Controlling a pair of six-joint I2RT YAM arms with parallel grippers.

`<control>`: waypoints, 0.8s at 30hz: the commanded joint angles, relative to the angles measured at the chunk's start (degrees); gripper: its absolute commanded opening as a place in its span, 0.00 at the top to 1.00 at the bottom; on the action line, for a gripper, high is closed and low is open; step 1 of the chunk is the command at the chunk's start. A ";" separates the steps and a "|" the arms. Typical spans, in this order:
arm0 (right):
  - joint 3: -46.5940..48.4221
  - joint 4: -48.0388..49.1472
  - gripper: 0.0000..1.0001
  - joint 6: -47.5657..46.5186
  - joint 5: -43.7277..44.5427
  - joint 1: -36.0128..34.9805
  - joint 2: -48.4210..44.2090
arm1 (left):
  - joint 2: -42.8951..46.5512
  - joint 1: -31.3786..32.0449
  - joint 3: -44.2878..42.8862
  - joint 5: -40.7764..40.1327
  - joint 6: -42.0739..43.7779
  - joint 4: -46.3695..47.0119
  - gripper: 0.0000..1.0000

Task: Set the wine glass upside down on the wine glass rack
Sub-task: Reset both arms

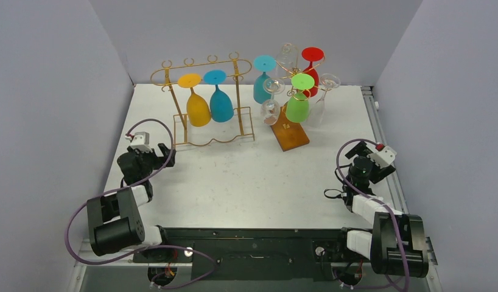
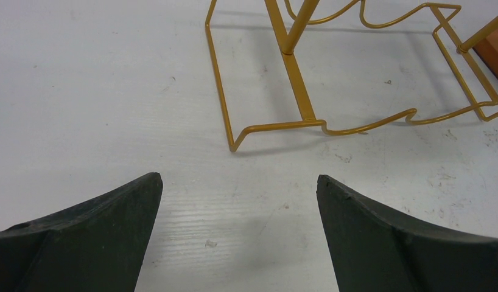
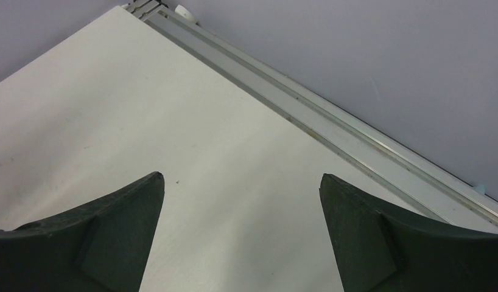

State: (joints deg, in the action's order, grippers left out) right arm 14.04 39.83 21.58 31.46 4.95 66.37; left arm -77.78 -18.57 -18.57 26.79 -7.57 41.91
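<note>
A gold wire rack point(image 1: 204, 100) stands at the back left of the table. An orange glass point(image 1: 198, 108) and a blue glass point(image 1: 221, 103) hang on it upside down. My left gripper point(image 1: 165, 152) is open and empty, low over the table just in front of the rack's left foot. The left wrist view shows the open gripper point(image 2: 239, 179) with the rack's base wire point(image 2: 295, 91) ahead. My right gripper point(image 1: 356, 149) is open and empty at the right side; the right wrist view shows the gripper point(image 3: 241, 177) over bare table.
A second rack on a wooden base point(image 1: 290, 135) stands at the back centre, with teal point(image 1: 262, 85), red point(image 1: 312, 70), green point(image 1: 298, 104) and clear point(image 1: 271, 109) glasses hanging upside down. A metal rail point(image 3: 332, 128) runs along the table's right edge. Grey walls enclose the table.
</note>
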 commanded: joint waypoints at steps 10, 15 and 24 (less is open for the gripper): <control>-4.52 26.05 0.06 -11.00 1.69 -9.68 8.71 | -3.46 10.00 9.34 -14.23 -1.17 29.62 0.04; -1.26 24.27 0.05 -10.99 0.96 -9.29 12.45 | -5.79 16.26 6.20 -25.39 1.75 23.11 0.04; -0.94 21.86 0.01 -10.47 1.18 -8.86 11.65 | -6.26 19.96 3.50 -31.16 2.90 20.08 0.04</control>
State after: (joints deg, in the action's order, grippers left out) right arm 12.47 59.92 11.27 32.32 -4.05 78.63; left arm -84.55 1.21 -14.04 -0.93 -5.34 61.39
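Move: The gold rack's middle stands about 13 cm ahead and 20 cm right of the left hand. Its orange glass is some 13 cm ahead and 15 cm right; the blue glass lies about 8 cm right of that. From the right hand, the other rack's wooden base lies roughly 12 cm ahead, 28 cm left and 10 cm below, and the green glass hangs about 13 cm ahead, 25 cm left. Left gripper eases about 4 cm right, right gripper as far left, both slightly forward, open and empty. ##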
